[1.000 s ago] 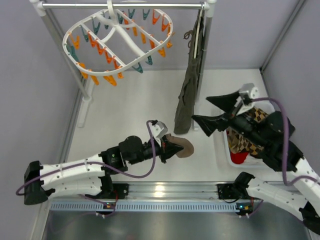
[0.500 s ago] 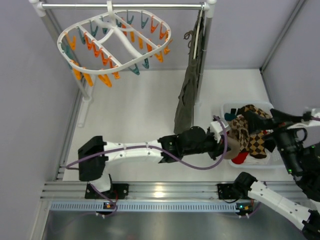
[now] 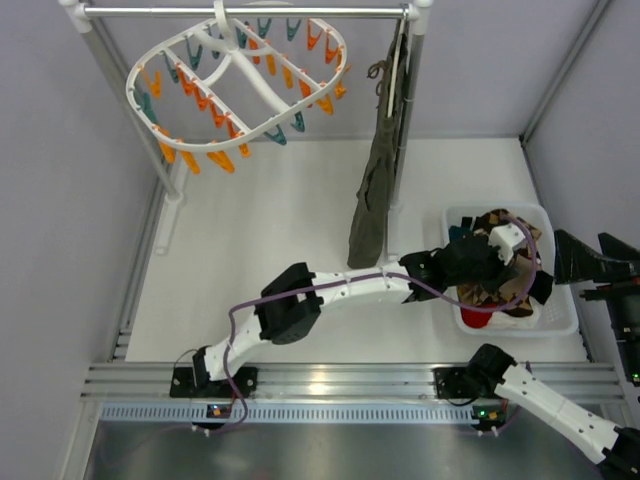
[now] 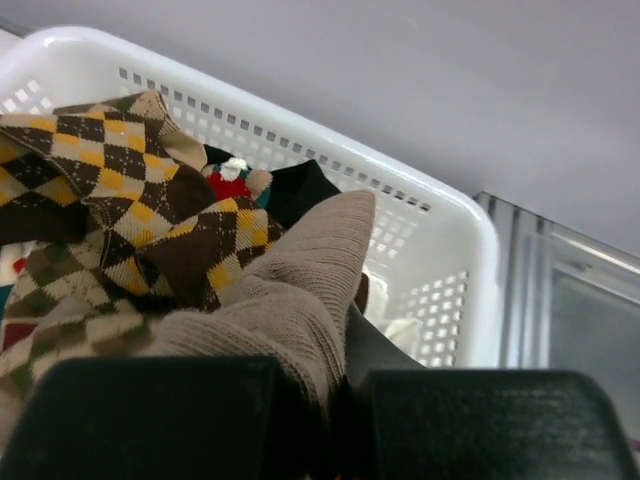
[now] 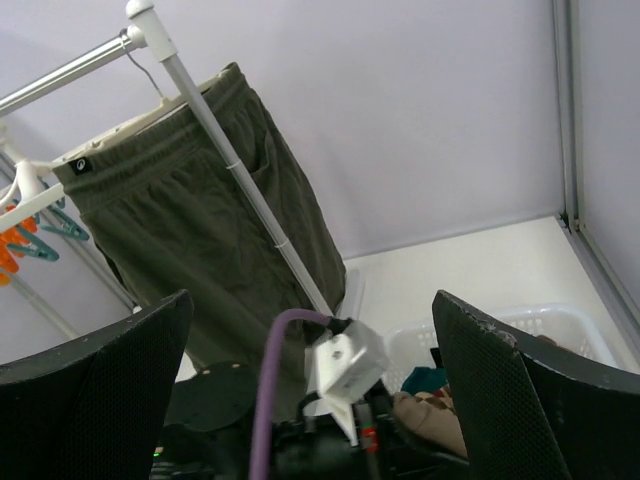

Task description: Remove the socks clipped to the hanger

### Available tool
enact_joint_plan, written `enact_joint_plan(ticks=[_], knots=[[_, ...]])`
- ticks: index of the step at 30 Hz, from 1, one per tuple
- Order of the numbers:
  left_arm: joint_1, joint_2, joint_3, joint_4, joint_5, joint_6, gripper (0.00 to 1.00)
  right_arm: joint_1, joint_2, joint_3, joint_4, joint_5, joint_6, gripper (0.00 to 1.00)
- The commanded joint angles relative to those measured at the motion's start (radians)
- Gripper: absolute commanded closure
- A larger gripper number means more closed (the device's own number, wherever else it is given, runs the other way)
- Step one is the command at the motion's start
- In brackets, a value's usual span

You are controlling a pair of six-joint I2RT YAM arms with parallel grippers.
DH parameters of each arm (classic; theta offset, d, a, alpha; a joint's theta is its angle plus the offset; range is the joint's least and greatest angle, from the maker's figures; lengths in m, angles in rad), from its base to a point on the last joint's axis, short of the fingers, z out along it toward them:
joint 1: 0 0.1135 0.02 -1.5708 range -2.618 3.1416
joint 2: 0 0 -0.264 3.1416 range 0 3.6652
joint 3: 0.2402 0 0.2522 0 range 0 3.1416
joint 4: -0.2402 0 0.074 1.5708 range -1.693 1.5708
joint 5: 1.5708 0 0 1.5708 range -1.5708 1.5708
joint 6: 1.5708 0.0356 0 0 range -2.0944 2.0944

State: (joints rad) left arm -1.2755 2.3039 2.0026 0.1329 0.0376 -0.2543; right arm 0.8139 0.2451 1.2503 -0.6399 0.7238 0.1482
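Note:
The white oval hanger point(image 3: 237, 85) hangs from the rail at the back left, and its orange and teal clips hold nothing. My left gripper point(image 3: 510, 272) reaches over the white basket point(image 3: 562, 322) and is shut on a plain tan sock point(image 4: 300, 300), which droops from between its jaws point(image 4: 335, 420) into the basket. Argyle socks point(image 4: 100, 170) lie piled below it in the basket point(image 4: 440, 200). My right gripper point(image 3: 600, 262) stands open at the far right, off the basket's edge. Between its fingers point(image 5: 315, 390) it holds nothing and looks at the left wrist.
A long olive-grey garment point(image 3: 378, 190) hangs from the right end of the metal rail point(image 3: 250, 11), just left of the basket; it also shows in the left half of the right wrist view point(image 5: 200, 220). Red and teal clothes point(image 3: 478, 316) lie in the basket. Grey walls close in on both sides.
My left arm has swung right from mid-table, carrying the tan sock over the basket. My right arm has pulled back off the basket to the right edge. The hanger sways slightly.

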Motion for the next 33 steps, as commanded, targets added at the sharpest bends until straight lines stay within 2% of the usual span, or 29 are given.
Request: enact_joint_plan(ticks=[1,9,18,20,22,23,25,27,30,33], knots=[[0.024,0.122,0.168,-0.093,0.03,-0.016,1.0,-0.001,-0.001,-0.014,-0.023,-0.023,-0.019,0.0],[0.073,0.34,0.274,-0.114,0.22,-0.181,1.0,-0.001,-0.032,-0.083,-0.001,-0.069,0.01,0.01],[0.068,0.327,0.279,-0.118,0.239,-0.215,1.0,-0.001,-0.032,-0.071,0.0,-0.086,0.01,0.01],[0.067,0.304,0.274,-0.118,0.223,-0.217,0.85,0.001,-0.038,-0.071,-0.003,-0.086,0.011,0.01],[0.064,0.282,0.259,-0.118,0.205,-0.214,0.66,0.001,-0.04,-0.071,-0.004,-0.086,0.014,0.01],[0.061,0.258,0.249,-0.119,0.182,-0.214,0.51,-0.001,-0.038,-0.071,-0.006,-0.087,0.017,0.01],[0.054,0.226,0.214,-0.128,0.142,-0.206,0.46,-0.001,-0.043,-0.071,-0.003,-0.092,0.019,0.01],[0.048,0.161,0.159,-0.128,0.05,-0.201,0.34,0.001,-0.041,-0.072,-0.003,-0.096,0.022,0.01],[0.028,0.083,0.108,-0.168,-0.069,-0.165,0.26,-0.001,-0.041,-0.08,0.0,-0.106,0.027,0.01],[0.011,0.046,0.11,-0.217,-0.122,-0.146,0.14,0.001,-0.044,-0.086,0.006,-0.115,0.033,0.01]])
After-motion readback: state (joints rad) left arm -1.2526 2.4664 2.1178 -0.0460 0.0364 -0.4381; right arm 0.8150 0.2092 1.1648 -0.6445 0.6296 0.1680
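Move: Over the white basket, the left hand still holds the tan sock; the sock pile lies roughly 16 cm below, 6 cm ahead and 4 cm to the right. A black cloth is some 10 cm to this hand's right and 1 cm ahead, a white cloth about 5 cm back and 5 cm right, both around 17 cm below. From the right hand, the pile is about 14 cm ahead, 5 cm right and 40 cm down. Dropping quickly by about 14 cm into the basket, drifting slightly forward and right and rolling some 15 degrees, the left hand brings the tan sock down to the pile, pauses there, then opens wide, lets go of it and backs up some 5 cm. The open right hand shifts a few centimetres left and down, then waits. ##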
